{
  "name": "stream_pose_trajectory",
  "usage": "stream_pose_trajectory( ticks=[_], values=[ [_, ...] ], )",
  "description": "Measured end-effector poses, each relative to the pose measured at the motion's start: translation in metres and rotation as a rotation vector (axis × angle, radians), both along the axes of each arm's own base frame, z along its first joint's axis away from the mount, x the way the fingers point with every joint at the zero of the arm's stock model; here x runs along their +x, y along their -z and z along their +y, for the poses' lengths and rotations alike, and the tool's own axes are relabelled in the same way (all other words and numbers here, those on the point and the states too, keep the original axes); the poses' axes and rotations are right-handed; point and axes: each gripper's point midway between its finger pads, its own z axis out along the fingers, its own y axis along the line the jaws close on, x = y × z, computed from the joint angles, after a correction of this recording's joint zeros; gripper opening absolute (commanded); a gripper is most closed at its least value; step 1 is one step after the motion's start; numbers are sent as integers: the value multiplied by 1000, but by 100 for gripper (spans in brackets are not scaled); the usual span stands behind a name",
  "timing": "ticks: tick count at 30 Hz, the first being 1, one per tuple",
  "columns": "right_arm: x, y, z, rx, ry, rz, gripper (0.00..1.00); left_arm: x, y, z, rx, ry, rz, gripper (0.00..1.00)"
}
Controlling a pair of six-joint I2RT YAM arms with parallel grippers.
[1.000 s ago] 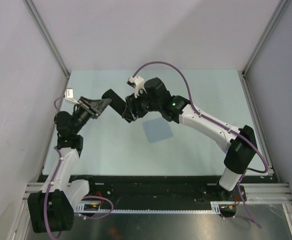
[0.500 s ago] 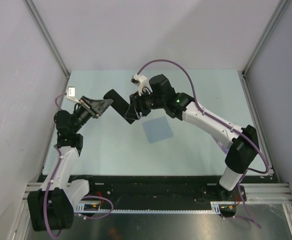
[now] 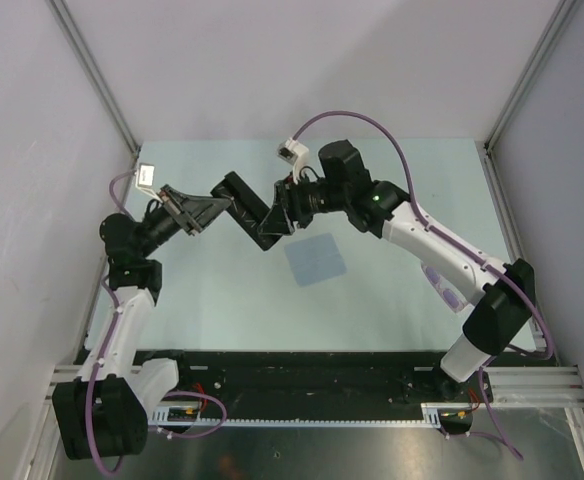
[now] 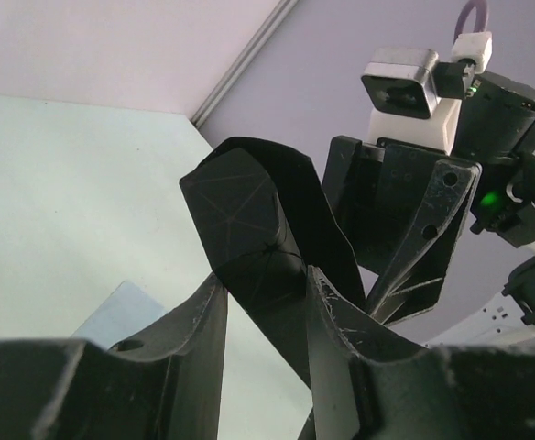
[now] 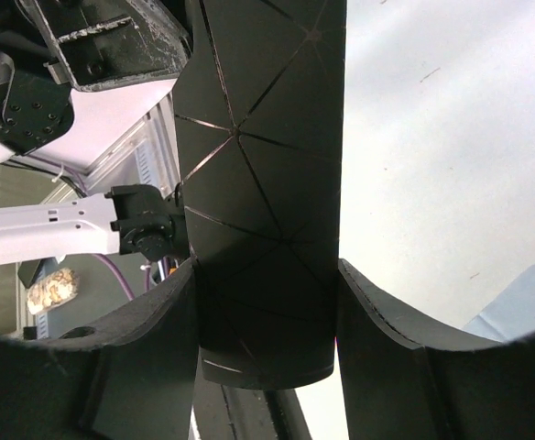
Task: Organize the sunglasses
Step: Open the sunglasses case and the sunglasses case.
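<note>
A black oblong case [image 3: 244,201], bent at a fold, hangs above the table between my two grippers. My left gripper [image 3: 208,206] is shut on its left end; in the left wrist view the case [image 4: 258,220] fills the gap between the fingers [image 4: 203,321]. My right gripper [image 3: 278,216] is shut on the other end, and in the right wrist view the case [image 5: 267,183] is pinched between both pads [image 5: 364,302]. The sunglasses [image 3: 446,286] show as a small purple-pink shape on the table, partly under my right forearm.
A light blue square cloth [image 3: 315,259] lies flat on the pale green table [image 3: 422,180] below the case. The cloth [image 4: 121,312] also shows in the left wrist view and the cloth [image 5: 524,302] in the right. Grey walls with metal posts enclose three sides.
Both arms have risen a little with the case. The case keeps the same length between the grippers. The right forearm moved off the sunglasses, which now show.
</note>
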Motion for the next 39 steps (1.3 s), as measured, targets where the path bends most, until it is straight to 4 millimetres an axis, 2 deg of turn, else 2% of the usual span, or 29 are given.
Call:
stream_pose_trajectory(
  ticks=[7, 15, 20, 23, 28, 35, 39],
  values=[
    [1, 7, -6, 32, -6, 71, 18, 2, 10, -3, 11, 35, 26, 0],
    [9, 13, -10, 78, 33, 164, 20, 18, 22, -5, 12, 65, 75, 1],
    [23, 19, -15, 103, 88, 229, 24, 33, 37, -6, 14, 76, 116, 1],
    [37, 28, -17, 120, 121, 276, 25, 48, 55, -4, 16, 68, 163, 1],
    [62, 55, -12, 127, 169, 366, 25, 76, 98, 4, 30, 12, 256, 1],
    [86, 87, 11, 188, 153, 423, 25, 108, 164, 15, 61, -46, 400, 0],
    [95, 120, 24, 199, 134, 465, 24, 118, 198, 19, 68, -62, 487, 0]
  ],
)
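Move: Both hands already hold the sunglasses case in the air between them: its middle is about 4 cm right and 2 cm back of the left hand, some 5 cm left and 2 cm ahead of the right. The blue-grey cloth lies on the table about 30 cm below, roughly 10 cm right and 9 cm back of the right hand. Both hands sink forward, the left about 20 cm down, coming off the sunglasses case and shutting; right keeps hold. ##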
